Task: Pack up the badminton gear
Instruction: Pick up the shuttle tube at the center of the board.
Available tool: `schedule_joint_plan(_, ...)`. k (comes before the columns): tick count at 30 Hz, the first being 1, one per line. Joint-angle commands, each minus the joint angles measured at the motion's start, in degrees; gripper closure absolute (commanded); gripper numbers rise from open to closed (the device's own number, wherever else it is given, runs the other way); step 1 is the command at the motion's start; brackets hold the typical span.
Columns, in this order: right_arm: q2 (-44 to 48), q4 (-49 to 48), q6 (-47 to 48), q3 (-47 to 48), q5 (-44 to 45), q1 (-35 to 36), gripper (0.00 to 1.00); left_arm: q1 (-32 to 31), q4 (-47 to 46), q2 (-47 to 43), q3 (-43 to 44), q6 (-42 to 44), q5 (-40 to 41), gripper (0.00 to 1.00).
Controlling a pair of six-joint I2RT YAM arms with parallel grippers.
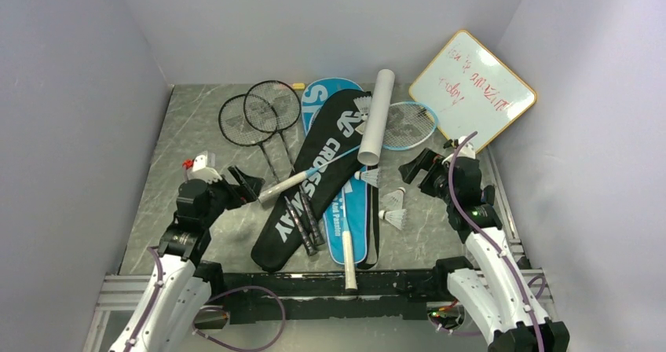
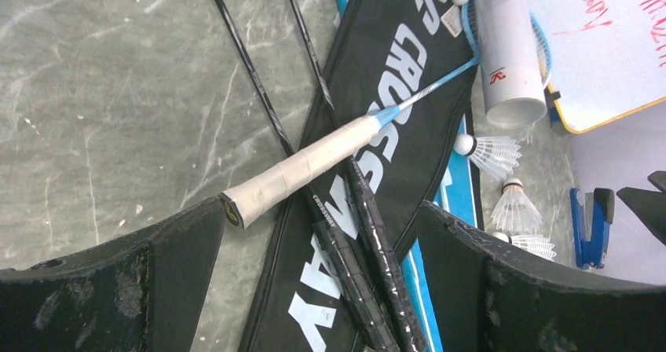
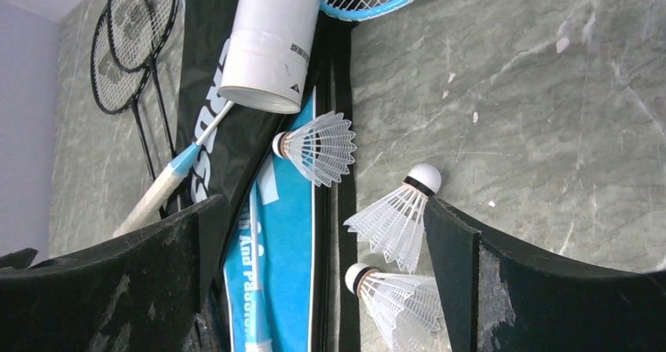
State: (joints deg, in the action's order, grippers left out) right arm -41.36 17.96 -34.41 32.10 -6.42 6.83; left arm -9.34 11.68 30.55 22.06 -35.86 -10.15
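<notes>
Two black rackets (image 1: 259, 115) lie at the back left, their handles (image 2: 369, 265) crossing the black CROSSWAY cover (image 1: 314, 183). The blue SPORT cover (image 1: 345, 218) lies under it. A light-blue racket (image 1: 408, 124) has its white grip (image 2: 298, 171) on the black cover. The white tube (image 1: 377, 116) rests across both. Three shuttlecocks (image 3: 397, 218) (image 3: 393, 297) (image 3: 318, 146) lie right of the covers. My left gripper (image 2: 322, 289) hovers open near the end of the white grip. The right gripper (image 3: 322, 289) hangs open, empty, over bare table right of the blue cover and the shuttlecocks.
A wood-framed whiteboard (image 1: 473, 89) with red writing leans in the back right corner. A small marker (image 1: 298, 86) lies by the back wall. Grey walls close in on three sides. Another white-gripped handle (image 1: 348, 262) runs along the blue cover to the near rail.
</notes>
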Motion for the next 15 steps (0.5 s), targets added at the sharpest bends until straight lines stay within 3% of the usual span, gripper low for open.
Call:
schedule_joint_plan(1, -2.05, -4.56, 2.08, 1.29, -1.85, -0.06, 0.0, 0.03, -4.15, -3.29, -1.52, -0.52, 1.89, 0.03)
schedule_joint_plan(7, -9.11, -10.91, 1.71, 4.98, -6.66, -0.06, 0.0, 0.03, -4.5, -6.0, -3.89, -2.93, 9.9, 0.03)
schedule_joint_plan(12, -18.32, -15.94, 0.14, 9.1, -7.05, 0.94, 0.0, 0.03, -4.31, -5.71, -3.69, 3.24, 9.93, 0.03)
schedule_joint_plan(15, -24.14, -17.62, -0.32, 12.63, -4.5, 2.53, 0.0, -0.05, -7.24, -5.19, -3.7, 6.47, 5.35, 0.03)
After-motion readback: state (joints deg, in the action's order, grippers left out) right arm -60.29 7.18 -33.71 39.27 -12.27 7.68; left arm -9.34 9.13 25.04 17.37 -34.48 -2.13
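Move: The shuttle tube's middle lies about 31 cm ahead of the right hand, 8 cm to its left and some 12 cm below; the tube's near end is closer. One shuttlecock rests just short of that end, about 8 cm ahead and 11 cm left of the hand; the blue racket head lies about 30 cm ahead and 5 cm right. From the left hand, the tube is some 34 cm ahead and 37 cm right. Send the right gripper forward about 5 cm and some 3 cm left towards the shuttle tube, slowly at first and then faster, dipping about a centimetre and coming back up. Turn it slightly counter-clockwise and keep the fingers wide open, touching nothing. Meanwhile let the left gripper, also open, drift about 2.5 cm left, rising a little, then sinking. ##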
